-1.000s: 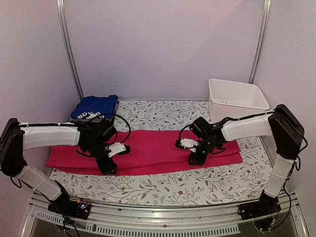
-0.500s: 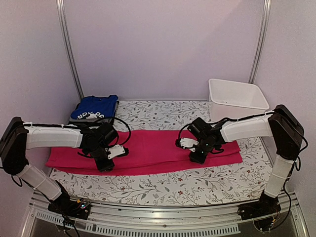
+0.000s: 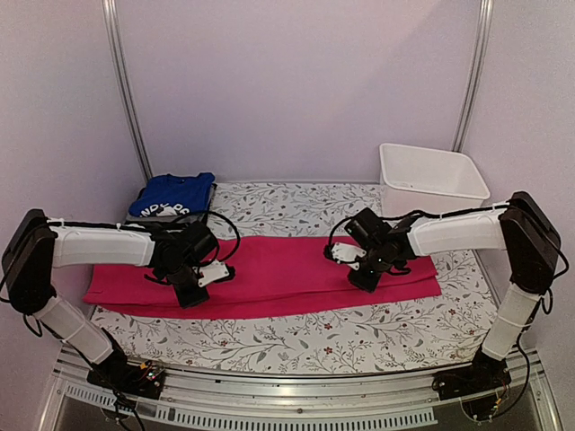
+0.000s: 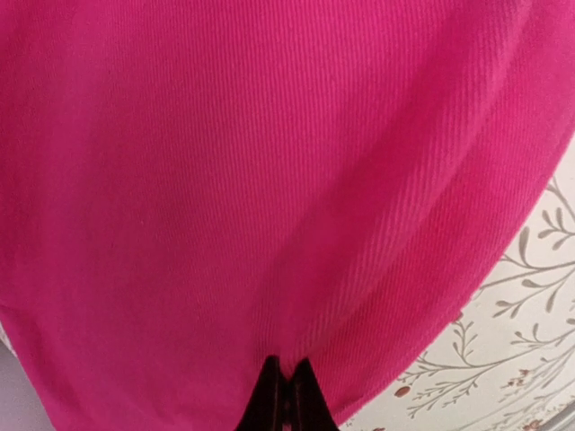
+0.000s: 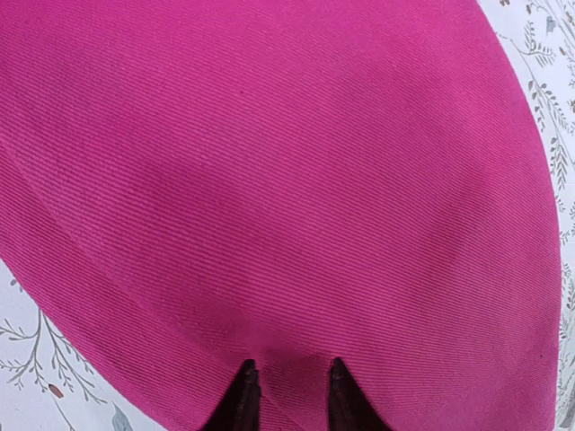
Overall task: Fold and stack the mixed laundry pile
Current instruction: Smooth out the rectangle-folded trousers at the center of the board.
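A magenta-pink garment (image 3: 278, 274) lies flat as a long strip across the floral table covering (image 3: 296, 341). My left gripper (image 3: 190, 294) presses down near its front left edge. In the left wrist view the left gripper (image 4: 287, 366) is shut, with the pink cloth (image 4: 269, 180) puckering into the tips. My right gripper (image 3: 363, 277) is on the right part of the strip. In the right wrist view the right gripper (image 5: 287, 364) has a narrow gap between its tips, and the pink cloth (image 5: 287, 180) lies flat beneath them. A folded royal-blue garment (image 3: 171, 195) with white print sits at the back left.
A white rectangular bin (image 3: 431, 180) stands at the back right. Metal frame posts (image 3: 126, 90) rise at both back corners. The table's front rail (image 3: 296, 404) runs below the arm bases.
Left jaws went from wide open to shut on the pink cloth. Right jaws narrowed. Both grippers shifted slightly away from the front edge.
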Tool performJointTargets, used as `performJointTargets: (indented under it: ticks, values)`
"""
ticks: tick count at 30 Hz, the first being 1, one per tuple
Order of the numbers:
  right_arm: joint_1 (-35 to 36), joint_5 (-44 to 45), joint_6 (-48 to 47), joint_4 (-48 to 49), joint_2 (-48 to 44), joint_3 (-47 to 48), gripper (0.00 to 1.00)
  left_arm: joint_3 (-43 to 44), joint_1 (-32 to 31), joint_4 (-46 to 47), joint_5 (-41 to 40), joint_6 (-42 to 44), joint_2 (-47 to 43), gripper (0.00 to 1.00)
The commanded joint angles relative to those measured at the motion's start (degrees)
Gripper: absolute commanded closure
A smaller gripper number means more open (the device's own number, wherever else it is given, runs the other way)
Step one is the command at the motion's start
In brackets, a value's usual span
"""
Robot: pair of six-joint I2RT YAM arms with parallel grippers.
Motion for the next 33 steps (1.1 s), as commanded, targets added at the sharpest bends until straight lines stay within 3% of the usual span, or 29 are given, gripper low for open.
performJointTargets:
  ticks: [1,8,16,26,33]
  values:
    - [-0.04,1.01,-0.69,1.13,-5.44,-3.33,0.54,1.18,-0.45,-0.07,-0.94,-0.63,-1.83,1.0]
    - [-0.04,-2.59,-3.42,4.94,-11.37,-9.87,0.49,3.14,2.49,-0.48,4.04,-0.74,-2.99,1.0]
    - [0.03,0.23,-3.16,6.39,-6.1,-6.46,0.46,6.09,4.99,-1.08,9.41,-0.82,-1.22,1.0]
    - [0.98,-2.57,-3.4,6.61,-5.11,-6.04,0.41,8.97,9.24,-0.99,12.68,-2.41,1.33,1.0]
    - [1.19,3.01,-3.47,7.3,-2.57,-4.74,0.42,10.13,11.42,-1.02,14.92,-2.89,2.11,1.0]
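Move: The left gripper is already shut on the near edge of the trousers' upper layer; the middle of the trousers lies about 9 cm ahead of it and 14 cm to its right, and their left end some 21 cm left and 3 cm ahead. From the right gripper the upper layer's near edge is 1 cm back and about 1 cm below, with the trousers' middle some 21 cm left and 3 cm ahead; the white basket stands about 36 cm ahead and 20 cm right. Keep the left fingers shut on the upper layer's edge and draw it up and forward, about 3 cm up and 4 cm forward in all, finishing level while the wrist rolls some 15 degrees, fingertips swinging right. Meanwhile open the right gripper well, hop it slightly up, back and to the right, then forward-left a little and down again, ending astride the upper edge. ##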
